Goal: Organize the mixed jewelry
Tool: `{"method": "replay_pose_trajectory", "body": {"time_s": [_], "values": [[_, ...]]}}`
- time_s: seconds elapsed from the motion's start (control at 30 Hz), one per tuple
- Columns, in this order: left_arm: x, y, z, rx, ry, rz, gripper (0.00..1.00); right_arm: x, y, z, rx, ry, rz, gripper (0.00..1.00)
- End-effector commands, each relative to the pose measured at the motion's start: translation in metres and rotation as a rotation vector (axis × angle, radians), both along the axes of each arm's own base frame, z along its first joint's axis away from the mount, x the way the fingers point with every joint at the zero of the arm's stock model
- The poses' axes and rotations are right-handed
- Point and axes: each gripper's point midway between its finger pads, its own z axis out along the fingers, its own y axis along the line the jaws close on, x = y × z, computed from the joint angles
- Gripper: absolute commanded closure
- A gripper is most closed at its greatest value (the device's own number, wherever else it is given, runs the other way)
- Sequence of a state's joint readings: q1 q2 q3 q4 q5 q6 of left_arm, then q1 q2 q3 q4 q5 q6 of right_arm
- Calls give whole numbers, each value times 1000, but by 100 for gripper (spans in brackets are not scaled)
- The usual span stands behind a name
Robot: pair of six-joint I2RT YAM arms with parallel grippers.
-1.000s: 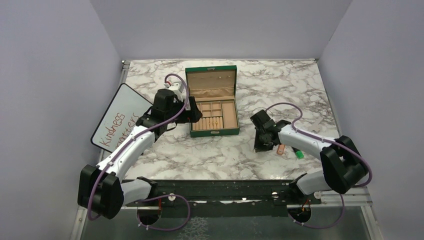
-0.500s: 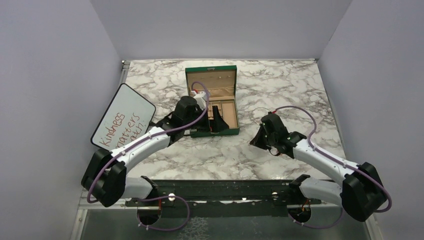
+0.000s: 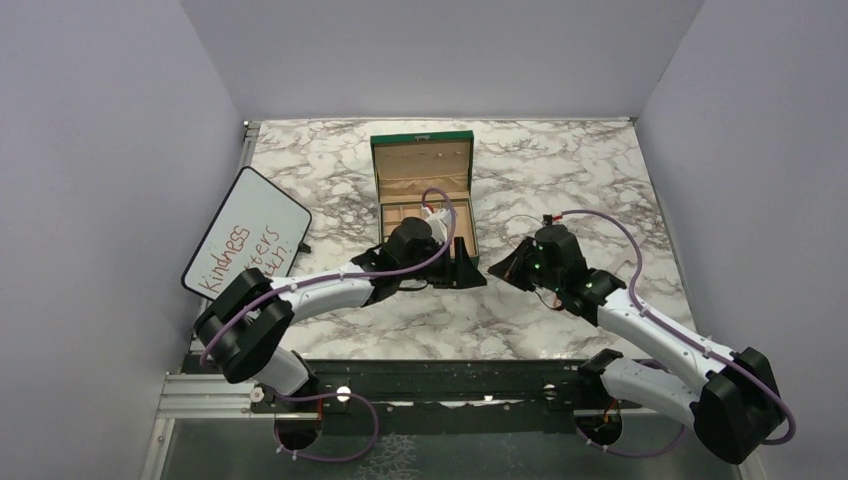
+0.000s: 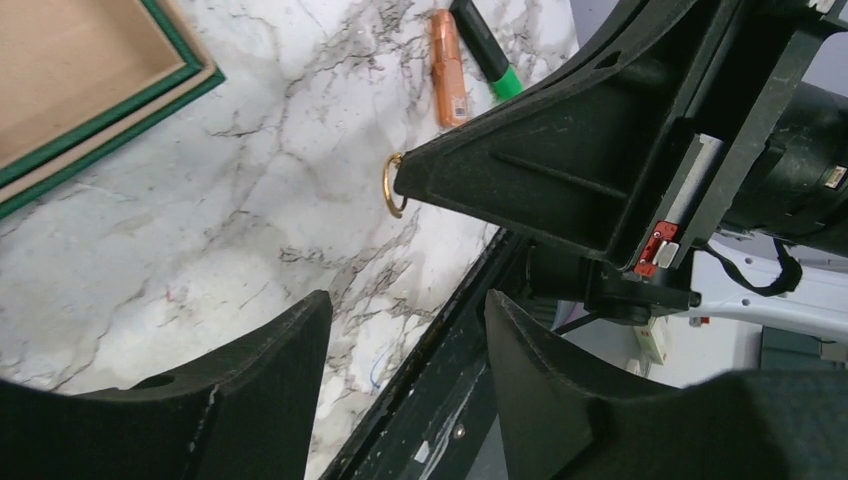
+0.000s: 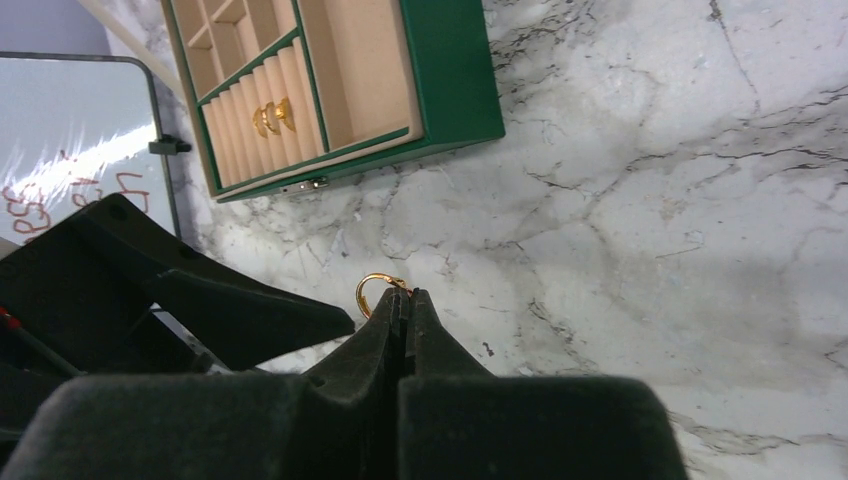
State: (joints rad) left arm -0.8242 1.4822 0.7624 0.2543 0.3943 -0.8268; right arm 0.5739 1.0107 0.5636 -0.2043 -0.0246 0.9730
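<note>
My right gripper is shut on a small gold ring, which sticks out of its fingertips above the marble. The left wrist view shows that ring at the tip of the right fingers. My left gripper is open and empty, its tips facing the right gripper just in front of the green box. From above, the left gripper sits close to the ring. The box is open, and gold rings sit in its ring rolls.
An orange marker and a black-and-green highlighter lie on the marble to the right. A whiteboard with handwriting leans at the left. The table's black front rail runs close below both grippers.
The left arm swung right from the box's left side across its front, and its jaws narrowed. The right gripper came up and left from beside the marker, still shut.
</note>
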Motion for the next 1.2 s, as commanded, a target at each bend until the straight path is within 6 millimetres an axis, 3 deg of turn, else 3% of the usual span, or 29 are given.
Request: {"method": "replay_pose_trajectory", "body": {"time_s": [0.0,0.3,0.6,0.77,0.87,1.0,1.17], "values": [[9,-14,10,-67,-25,42,45,-3,10,15,100,-22,18,99],[27,-21,16,-109,-34,137,60,-7,13,19,123,-11,29,100],[24,-25,14,-108,-24,114,81,-5,14,20,141,-15,22,99],[23,-23,16,-109,-32,116,100,-5,13,19,128,-17,22,99],[24,-22,16,-106,-41,120,100,-6,11,19,115,-24,31,99],[24,-21,19,-108,-54,111,100,-5,8,30,103,-69,34,90],[27,-15,18,-97,-29,103,100,-2,1,50,84,-156,38,65]]}}
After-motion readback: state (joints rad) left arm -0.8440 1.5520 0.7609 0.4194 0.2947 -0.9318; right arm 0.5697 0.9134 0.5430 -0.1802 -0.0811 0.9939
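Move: The gold ring is still pinched in the right fingertips, about 1 cm ahead and 1 cm left of the right hand point. From the half-open left hand, the ring lies about 4 cm to the right, 3 cm ahead and 1 cm lower, with the jewelry box 12 cm ahead, 8 cm left and 9 cm below. From the right hand, the orange marker is some 19 cm right and level, the silver bangle 13 cm ahead and 10 cm right, both about 10 cm below. The left fingers close from half open and pinch the gold ring that the right hand holds out, after easing about 2 cm forward and 2 cm right towards it with a slight counter-clockwise turn. The right hand first lifts and shifts left by roughly 1 cm each and holds there; once the left grip is shut, its fingers start to open and it rises another 1.5 cm. ##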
